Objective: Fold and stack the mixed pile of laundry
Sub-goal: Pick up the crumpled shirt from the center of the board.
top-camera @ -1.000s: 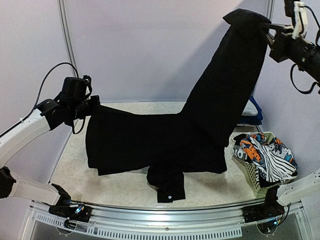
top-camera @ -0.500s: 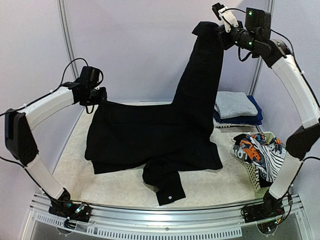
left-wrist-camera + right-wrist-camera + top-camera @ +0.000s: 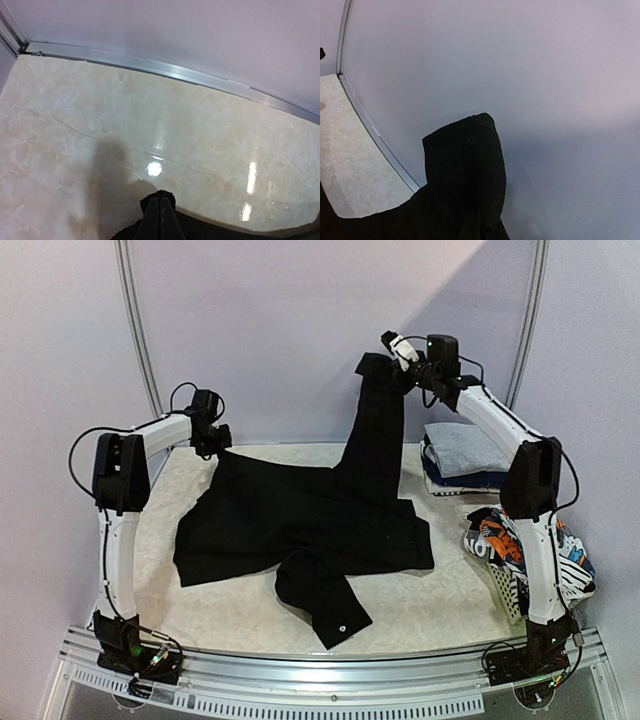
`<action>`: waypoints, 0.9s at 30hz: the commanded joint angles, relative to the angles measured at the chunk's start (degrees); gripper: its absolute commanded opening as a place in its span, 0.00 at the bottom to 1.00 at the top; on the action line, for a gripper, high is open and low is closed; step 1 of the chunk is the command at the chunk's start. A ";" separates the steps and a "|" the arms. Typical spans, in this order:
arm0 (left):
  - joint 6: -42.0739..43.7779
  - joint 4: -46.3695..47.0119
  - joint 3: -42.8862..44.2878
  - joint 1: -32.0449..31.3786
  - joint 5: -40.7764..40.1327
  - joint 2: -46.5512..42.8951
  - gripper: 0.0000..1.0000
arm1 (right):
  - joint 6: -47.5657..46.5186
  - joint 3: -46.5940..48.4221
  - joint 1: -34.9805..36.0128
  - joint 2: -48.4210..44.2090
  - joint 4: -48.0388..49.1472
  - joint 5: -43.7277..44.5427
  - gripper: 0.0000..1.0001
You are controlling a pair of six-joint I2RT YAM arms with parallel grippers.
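A large black long-sleeved top (image 3: 300, 525) lies spread across the table, one sleeve trailing toward the front edge. My left gripper (image 3: 215, 442) is shut on its back left corner, low over the table; in the left wrist view the fingers (image 3: 161, 212) pinch black cloth (image 3: 150, 202). My right gripper (image 3: 387, 362) is shut on another part of the top and holds it up near the back wall. The cloth (image 3: 465, 170) drapes over its fingers and hides them. A printed piece (image 3: 497, 540) and a striped piece (image 3: 570, 570) of the laundry pile sit at the right.
A folded grey shirt (image 3: 462, 445) lies on navy pieces (image 3: 470, 480) at the back right. A white lattice basket (image 3: 508, 590) at the right front holds the printed and striped garments. The back wall and its metal rail (image 3: 170, 72) are close behind both grippers.
The right gripper has come down and to the left with the raised part of the black top. The left gripper has moved right toward the back wall. The garment now lies flatter.
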 commanded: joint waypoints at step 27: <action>-3.28 -3.27 -14.27 -2.18 -10.25 -14.79 1.00 | 30.31 -23.38 2.46 -13.31 3.06 17.84 0.99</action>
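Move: The black shirt, already gripped by both hands, is being taken to the back of the board. The back-left landing spot for its corner is about 3 cm ahead of the left hand and some 9 cm below. The right hand, holding the raised strip, has the board's back edge about 5 cm ahead and 33 cm below; the shirt's main body is about 21 cm back and 14 cm left, and the folded stack 20 cm right and 8 cm back, both around 30 cm down. The shirt's far side is cast forward onto the board and released: the left hand carries its corner down about 4 cm and forward 3 cm, opens wide low down, then draws back some 6 cm. The right hand sinks and pushes forward about 6 cm, opens while still high, then drifts left and further down before easing back, its wrist turning clockwise. ##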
